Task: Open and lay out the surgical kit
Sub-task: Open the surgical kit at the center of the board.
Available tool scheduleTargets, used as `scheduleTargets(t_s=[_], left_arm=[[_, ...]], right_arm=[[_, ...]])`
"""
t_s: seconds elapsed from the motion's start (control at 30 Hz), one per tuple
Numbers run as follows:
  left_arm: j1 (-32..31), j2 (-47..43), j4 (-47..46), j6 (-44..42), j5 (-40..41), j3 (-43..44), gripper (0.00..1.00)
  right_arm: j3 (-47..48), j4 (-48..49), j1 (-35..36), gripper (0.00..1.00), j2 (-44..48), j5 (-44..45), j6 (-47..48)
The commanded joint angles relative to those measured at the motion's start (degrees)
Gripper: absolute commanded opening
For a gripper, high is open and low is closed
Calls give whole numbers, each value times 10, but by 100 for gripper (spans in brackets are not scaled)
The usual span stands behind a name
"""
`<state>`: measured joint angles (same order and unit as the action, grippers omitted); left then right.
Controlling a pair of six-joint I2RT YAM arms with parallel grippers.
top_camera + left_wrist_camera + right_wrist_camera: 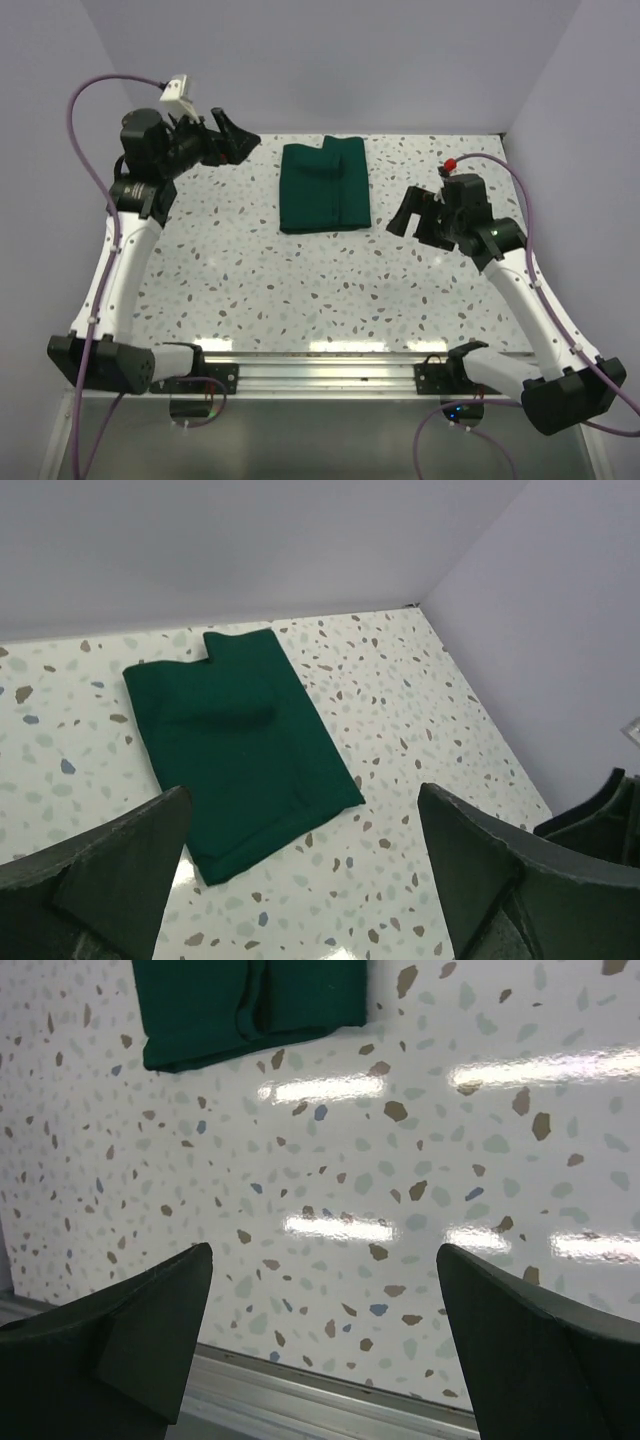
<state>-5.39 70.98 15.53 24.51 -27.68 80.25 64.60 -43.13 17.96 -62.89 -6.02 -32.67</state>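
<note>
The surgical kit is a folded dark green cloth bundle (pixel 324 186) lying flat at the back middle of the speckled table. It also shows in the left wrist view (pixel 235 742) and at the top of the right wrist view (pixel 250 1005). The steel tray and instruments are hidden. My left gripper (pixel 232 140) is open and empty, held above the table to the left of the bundle. My right gripper (pixel 412 216) is open and empty, to the right of the bundle. Neither touches the cloth.
Pale walls close the table at the back and both sides. A metal rail (pixel 330 358) runs along the near edge between the arm bases. The left wrist view shows the right arm's gripper (pixel 600 810) at its right edge.
</note>
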Motion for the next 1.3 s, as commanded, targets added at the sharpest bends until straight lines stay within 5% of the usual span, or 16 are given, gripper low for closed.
scheduleTargets(t_s=[0.0,0.1,0.13,0.17,0.27,0.33,0.4,0.43,0.53,0.57,0.6,0.67,0.73,0.77,0.97,1.27], left_arm=[[-1,59,77,8,-18,163,100],[-1,54,-86,100,-189,123,100],[-1,44,-323,174,-218,58,100],[-5,36,-418,326,-210,-90,100],[-36,83,-624,508,-203,-279,100],[-65,187,-682,514,-278,-263,100],[-95,155,-561,407,-232,-226,100],[-126,152,-239,210,-181,-166,100],[-233,298,296,-42,191,268,100],[-264,353,377,-57,399,479,100],[-284,423,431,-56,483,525,100],[-283,396,366,-19,464,353,100],[-247,384,326,7,344,289,100],[-248,389,327,12,358,270,100],[-373,484,397,14,535,353,100],[-411,560,391,16,536,391,100]], right_arm=[[40,-55,-1,99,22,71,10],[38,-64,-1,99,51,73,30],[33,-62,1,99,61,74,25],[25,-57,-1,99,70,74,8],[-9,-32,0,99,95,53,-14],[-12,-28,-1,99,103,32,-10],[-1,-57,-1,99,107,38,1],[0,-66,-1,99,114,49,8],[-17,-78,-2,99,127,79,37],[-24,-79,-1,99,134,101,41],[-33,-79,-1,99,137,111,41],[-41,-74,-1,99,132,109,45],[-44,-70,-1,99,124,92,46],[-41,-71,-1,99,115,87,45],[-44,-73,-1,99,115,87,46],[-49,-95,-1,99,123,100,49]])
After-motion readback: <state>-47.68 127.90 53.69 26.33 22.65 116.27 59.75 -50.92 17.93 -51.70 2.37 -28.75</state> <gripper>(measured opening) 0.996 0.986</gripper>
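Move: The kit's middle lies about 14 cm ahead of the left hand, 15 cm to its right and roughly 39 cm below; its near edge is only some 3 cm ahead, equally far right. From the right hand, the kit's middle lies about 23 cm ahead, 13 cm to the left and 22 cm below. Nothing else lies near the kit. Open left hand sinks 30 cm, swinging 20 cm right and tipping down towards the kit's near edge; right backs rightward. ##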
